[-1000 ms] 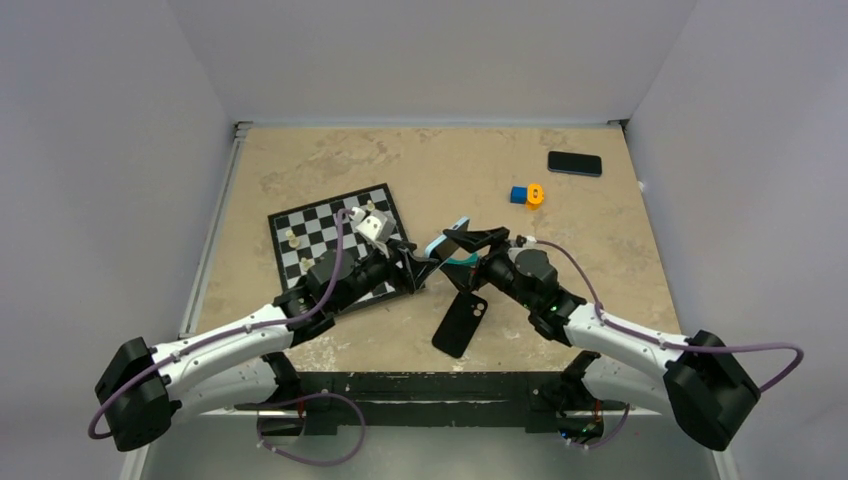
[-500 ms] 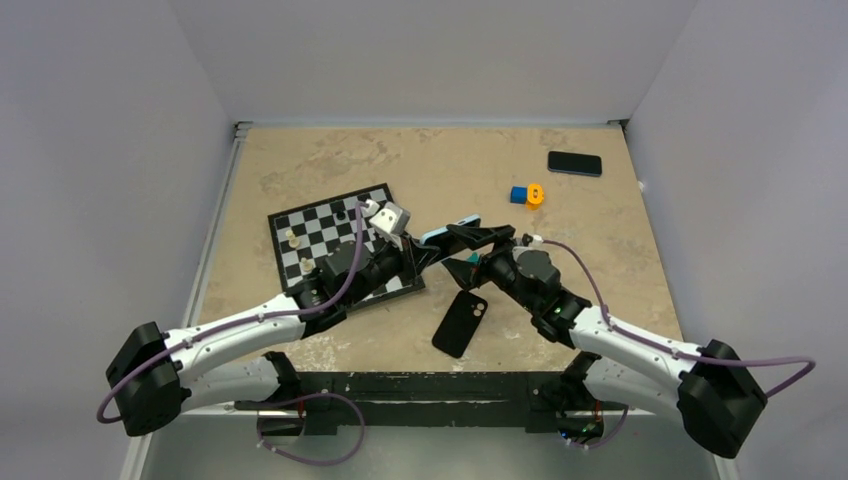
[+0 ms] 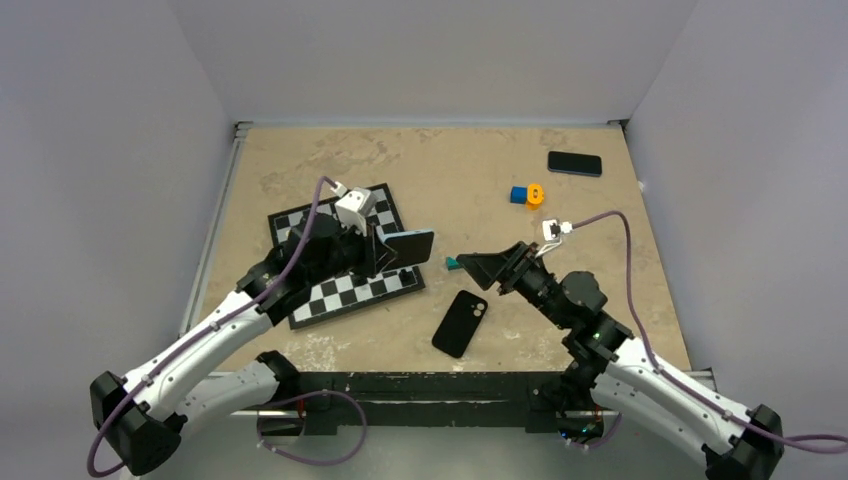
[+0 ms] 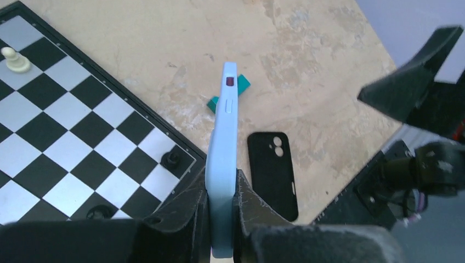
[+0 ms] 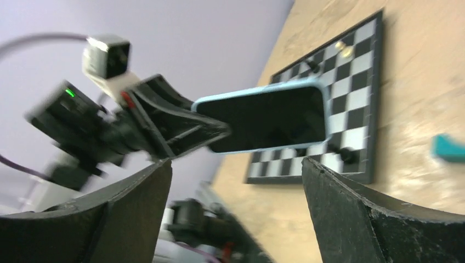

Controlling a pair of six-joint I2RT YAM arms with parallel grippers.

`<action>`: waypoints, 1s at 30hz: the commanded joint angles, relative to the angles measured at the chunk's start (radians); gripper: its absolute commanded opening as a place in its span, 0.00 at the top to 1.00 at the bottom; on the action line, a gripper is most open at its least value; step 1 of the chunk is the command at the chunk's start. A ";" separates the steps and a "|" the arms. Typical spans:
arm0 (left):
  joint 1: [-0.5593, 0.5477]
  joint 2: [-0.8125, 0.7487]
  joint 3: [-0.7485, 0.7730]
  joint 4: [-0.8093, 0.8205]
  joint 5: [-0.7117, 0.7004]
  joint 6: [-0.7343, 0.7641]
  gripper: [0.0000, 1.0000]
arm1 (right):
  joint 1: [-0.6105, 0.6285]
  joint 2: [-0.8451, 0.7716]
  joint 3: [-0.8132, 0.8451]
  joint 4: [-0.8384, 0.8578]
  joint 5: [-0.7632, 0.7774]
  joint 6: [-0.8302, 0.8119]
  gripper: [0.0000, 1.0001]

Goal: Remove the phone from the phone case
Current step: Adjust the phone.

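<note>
My left gripper (image 3: 388, 250) is shut on the phone (image 3: 410, 246), which it holds on edge above the chessboard's right corner. From the left wrist the phone (image 4: 225, 159) shows its pale blue rim, pinched between the two fingers of the left gripper (image 4: 222, 185). The black phone case (image 3: 460, 322) lies empty on the table with its two camera holes up, also in the left wrist view (image 4: 272, 171). My right gripper (image 3: 478, 266) hangs open to the phone's right, apart from it. Through the right gripper's (image 5: 236, 163) open jaws, the phone's black screen (image 5: 263, 118) shows.
A chessboard (image 3: 330, 290) with a few pieces lies under the left arm. A small teal piece (image 3: 452, 264) rests between the grippers. Blue and orange blocks (image 3: 527, 195) and an all-black phone slab (image 3: 574, 163) sit at the back right.
The left gripper closed on the phone and carried it left, over the chessboard. The right gripper let go, opened wider and drew back to the right. The case stayed put.
</note>
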 commanded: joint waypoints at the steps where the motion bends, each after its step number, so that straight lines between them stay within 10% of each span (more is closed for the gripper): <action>1: 0.035 -0.037 0.216 -0.261 0.362 0.119 1.00 | -0.019 -0.018 0.188 -0.383 -0.124 -0.716 0.08; 8: 0.036 0.090 0.396 -0.587 0.668 0.299 1.00 | -0.024 0.247 0.615 -0.845 -0.463 -1.048 0.13; 16: 0.036 0.119 0.420 -0.559 0.801 0.318 1.00 | -0.024 0.325 0.532 -0.641 -0.973 -1.008 0.32; 24: 0.036 0.149 0.444 -0.540 0.838 0.325 1.00 | -0.022 0.336 0.413 -0.423 -1.038 -0.858 0.44; 30: 0.036 0.153 0.465 -0.475 0.793 0.242 1.00 | -0.022 0.374 0.353 -0.205 -1.002 -0.694 0.86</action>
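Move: The phone is already pinched near one end by the left gripper, its middle about 5 cm to the right of that hand and 2 cm ahead. From the empty right gripper the phone's middle is roughly 14 cm to the left, 5 cm ahead and 3 cm below. The black case lies on the table some 5 cm back of the right hand, about 1 cm to its left and 26 cm below; the teal piece is about 11 cm ahead, level sideways, equally low. Keep the phone pinched in the left gripper and draw it back about 12 cm, rising some 5 cm, while swinging the hand about 45 degrees clockwise. Bring the right gripper back some 10 cm and left about 6 cm, rising briefly, then sinking; turn it counter-clockwise with a roll to line up with the phone's free end, and close its wide-open fingers most of the way around that end. ##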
